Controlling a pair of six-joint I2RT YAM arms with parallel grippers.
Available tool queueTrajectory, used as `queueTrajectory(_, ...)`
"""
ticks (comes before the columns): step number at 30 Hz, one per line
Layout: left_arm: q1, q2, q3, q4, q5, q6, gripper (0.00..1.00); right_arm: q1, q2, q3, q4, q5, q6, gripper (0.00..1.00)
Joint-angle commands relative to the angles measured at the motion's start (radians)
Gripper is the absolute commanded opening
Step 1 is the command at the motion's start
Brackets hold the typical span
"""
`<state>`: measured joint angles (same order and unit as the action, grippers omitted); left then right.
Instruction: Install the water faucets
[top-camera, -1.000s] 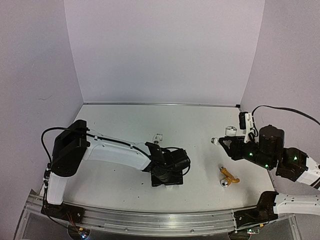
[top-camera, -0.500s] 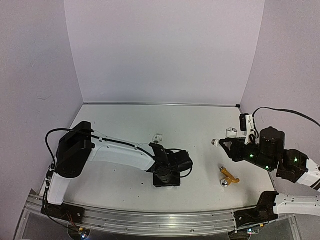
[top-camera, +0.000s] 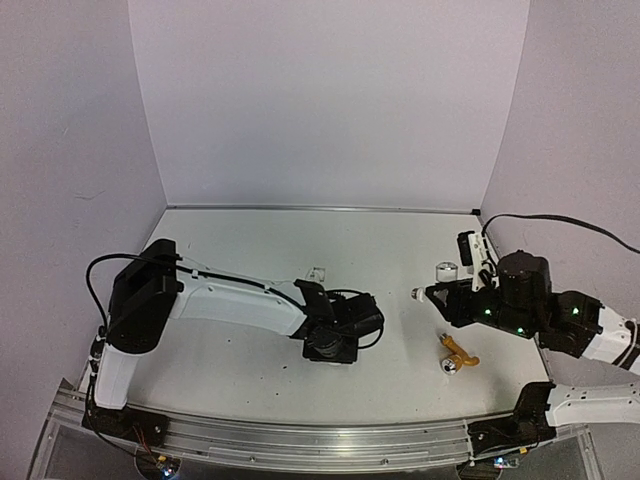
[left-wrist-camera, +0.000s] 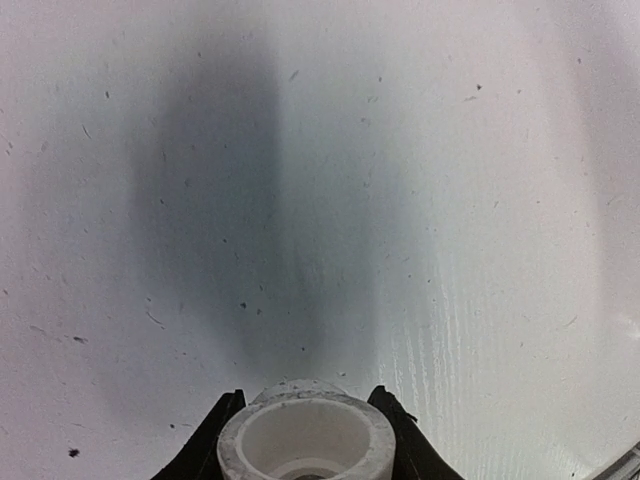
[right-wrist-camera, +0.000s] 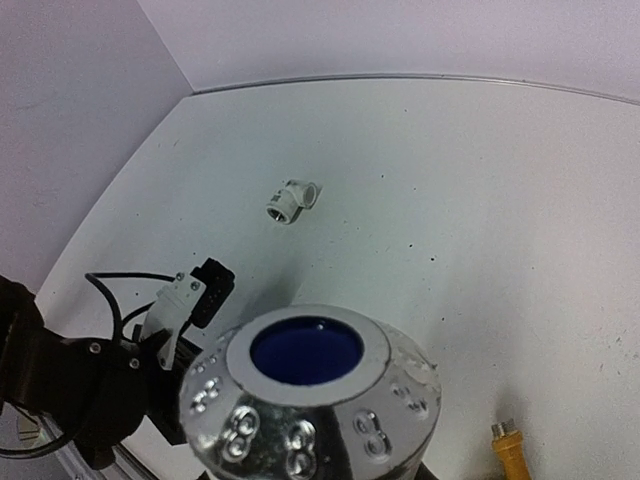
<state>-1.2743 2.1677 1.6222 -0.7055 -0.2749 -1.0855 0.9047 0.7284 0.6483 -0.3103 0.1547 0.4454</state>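
My right gripper (top-camera: 438, 297) is shut on the white water faucet (top-camera: 447, 271) and holds it above the table. Its silvery end (right-wrist-camera: 305, 385), with a blue inside, points up and fills the bottom of the right wrist view, hiding the fingers. The yellow-gold water faucet (top-camera: 456, 355) lies on the table just in front of that gripper, and its tip (right-wrist-camera: 510, 450) shows in the right wrist view. At mid-table my left gripper (top-camera: 330, 345) points down. Its black fingers (left-wrist-camera: 215, 445) press both sides of a stubby white pipe fitting (left-wrist-camera: 307, 440) with its open mouth up.
A second white elbow fitting (top-camera: 317, 272) lies on the table behind the left gripper, also seen in the right wrist view as the elbow fitting (right-wrist-camera: 292, 200). Purple walls close the table at the back and sides. A metal rail (top-camera: 300, 440) runs along the near edge.
The left jaws have closed in on the pipe fitting, and that gripper has shifted slightly away from the near edge. The right arm has carried the white faucet to the left.
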Motion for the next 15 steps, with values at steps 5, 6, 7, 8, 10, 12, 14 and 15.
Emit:
queueTrajectory(5,0.197,-0.391,-0.174,0.228,0.13,0.299,0.02,0.005,0.177,0.106,0.058,0.089,-0.192,0.0)
queueTrajectory(6,0.209,-0.418,-0.195,0.261,0.177,0.317,0.01,0.005,0.19,0.112,0.07,0.092,-0.203,0.0)
queueTrajectory(7,0.268,-0.474,-0.232,0.325,0.288,0.343,0.0,0.005,0.216,0.118,0.119,0.097,-0.269,0.0)
queueTrajectory(8,0.291,-0.51,-0.244,0.351,0.346,0.364,0.0,0.005,0.234,0.117,0.148,0.1,-0.3,0.0)
queueTrajectory(10,0.38,-0.568,-0.278,0.447,0.549,0.388,0.0,0.003,0.275,0.116,0.254,0.1,-0.413,0.0)
queueTrajectory(12,0.481,-0.608,-0.289,0.528,0.755,0.389,0.0,-0.032,0.359,0.134,0.347,0.079,-0.536,0.0)
queueTrajectory(14,0.541,-0.614,-0.292,0.604,0.936,0.348,0.0,-0.097,0.434,0.18,0.381,0.001,-0.576,0.0)
queueTrajectory(15,0.585,-0.615,-0.305,0.682,1.044,0.309,0.0,-0.13,0.47,0.216,0.4,-0.057,-0.588,0.0)
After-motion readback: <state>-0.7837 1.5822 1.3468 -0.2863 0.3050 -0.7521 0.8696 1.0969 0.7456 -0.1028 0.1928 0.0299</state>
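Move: My left hand already grips the white fitting close to the table. The white faucet in my right hand is about 14 cm to its right, 2 cm ahead and 21 cm above. The white elbow lies some 19 cm ahead of my left hand and 5 cm left; the yellow faucet lies about 25 cm right and 1 cm ahead. From my right hand, the white fitting is roughly 14 cm left, 2 cm back and 21 cm down. I sweep my left hand up fast, about 22 cm, while carrying the white fitting forward some 11 cm and a little left, swinging the fingers from straight down towards the right. My right hand keeps its grip on the white faucet and comes about 5 cm forward and 4 cm left, sinking slightly and rolling some 20 degrees. ##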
